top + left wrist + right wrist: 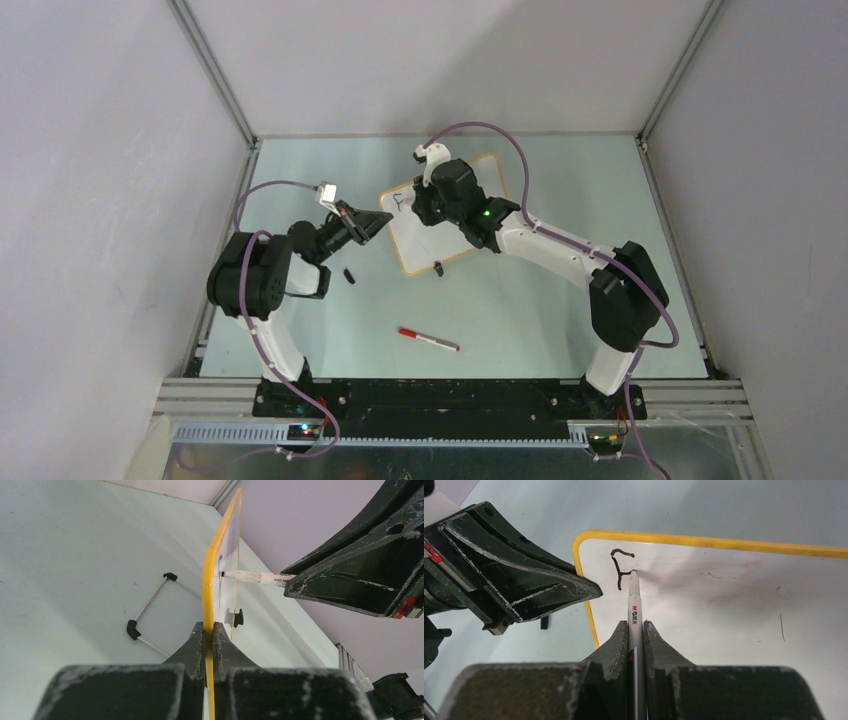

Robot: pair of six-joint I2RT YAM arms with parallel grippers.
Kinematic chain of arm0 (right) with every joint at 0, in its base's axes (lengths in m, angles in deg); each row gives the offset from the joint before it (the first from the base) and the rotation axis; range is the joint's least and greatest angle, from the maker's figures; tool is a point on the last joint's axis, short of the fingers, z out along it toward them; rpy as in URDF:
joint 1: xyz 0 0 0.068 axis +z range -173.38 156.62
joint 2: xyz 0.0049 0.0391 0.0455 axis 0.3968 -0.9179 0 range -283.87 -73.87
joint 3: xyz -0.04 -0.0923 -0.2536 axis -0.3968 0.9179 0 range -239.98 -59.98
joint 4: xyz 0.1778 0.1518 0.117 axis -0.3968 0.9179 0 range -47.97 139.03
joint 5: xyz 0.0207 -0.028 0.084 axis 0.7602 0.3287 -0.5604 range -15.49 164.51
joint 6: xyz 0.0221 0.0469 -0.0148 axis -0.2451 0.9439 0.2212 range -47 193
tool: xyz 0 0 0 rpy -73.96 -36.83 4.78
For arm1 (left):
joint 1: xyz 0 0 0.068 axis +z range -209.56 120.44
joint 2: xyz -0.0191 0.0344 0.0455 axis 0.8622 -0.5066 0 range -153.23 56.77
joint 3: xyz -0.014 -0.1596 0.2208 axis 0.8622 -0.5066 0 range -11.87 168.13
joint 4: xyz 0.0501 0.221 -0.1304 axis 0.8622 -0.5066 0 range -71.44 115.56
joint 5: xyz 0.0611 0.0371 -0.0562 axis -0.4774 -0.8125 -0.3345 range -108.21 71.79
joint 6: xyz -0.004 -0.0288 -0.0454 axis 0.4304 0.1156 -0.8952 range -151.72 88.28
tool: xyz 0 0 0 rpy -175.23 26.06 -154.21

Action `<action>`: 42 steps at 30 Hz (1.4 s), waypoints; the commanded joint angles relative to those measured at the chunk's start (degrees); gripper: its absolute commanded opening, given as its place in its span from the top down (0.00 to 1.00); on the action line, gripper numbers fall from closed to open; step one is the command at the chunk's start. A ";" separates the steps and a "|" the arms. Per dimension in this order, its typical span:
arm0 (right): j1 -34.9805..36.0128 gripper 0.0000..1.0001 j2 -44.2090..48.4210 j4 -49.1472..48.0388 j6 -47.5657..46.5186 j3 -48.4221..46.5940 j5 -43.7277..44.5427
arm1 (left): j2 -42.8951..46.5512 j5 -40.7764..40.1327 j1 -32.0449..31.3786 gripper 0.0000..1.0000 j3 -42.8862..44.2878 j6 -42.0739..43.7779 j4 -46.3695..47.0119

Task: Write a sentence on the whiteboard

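Note:
The whiteboard (pixel 420 250), white with an orange-yellow frame, lies at the table's middle back, partly under my right arm. My left gripper (pixel 378 222) is shut on its left edge; in the left wrist view the frame (pixel 206 580) runs edge-on between the shut left gripper (pixel 209 626). My right gripper (pixel 636 625) is shut on a grey-white marker (pixel 634 600) whose tip touches the whiteboard (pixel 724 595) near its top left corner. Of the sentence only a black letter "f" (pixel 620 570) shows, right at the tip. The marker (pixel 255 576) meets the board from the right.
A second marker with a red cap (pixel 428 339) lies on the table in front of the arms. A small black cap (pixel 350 275) lies left of the board's near corner. A thin wire stand with black corners (pixel 150 610) lies beside the board. Grey walls close in three sides.

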 commanded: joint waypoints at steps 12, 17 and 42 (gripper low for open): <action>-3.23 1.00 8.16 -8.81 0.73 7.19 -8.60 | -0.18 1.33 -0.04 1.00 1.21 2.70 2.68; -3.45 1.00 8.15 -8.52 1.21 7.45 -7.82 | -0.60 1.83 -0.03 1.00 1.74 2.28 2.68; -3.27 1.00 16.74 -17.31 -0.82 13.74 0.22 | 0.37 -0.35 -0.51 1.00 2.24 4.17 -1.94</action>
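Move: The right gripper's marker already touches the whiteboard. The blank patch just right of the letter lies about 5 cm ahead of the right hand, 1 cm right and 3 cm lower. The letter is some 4 cm ahead, 5 cm left and 3 cm lower; the left gripper, pinching the board's left edge, sits 2 cm ahead, 7 cm left and 4 cm lower. From the left hand, the patch is about 3 cm ahead, 8 cm right and 1 cm higher. Lift the marker tip off the end of the letter's middle bar, easing the right gripper back, right and up. Carry on right, dipping about 1 cm, then rise again to finish some 4.5 cm right and 3 cm higher, tilting nearly 10 degrees with the marker's nose upward. Keep the marker gripped and the left gripper pinching the board's edge. ##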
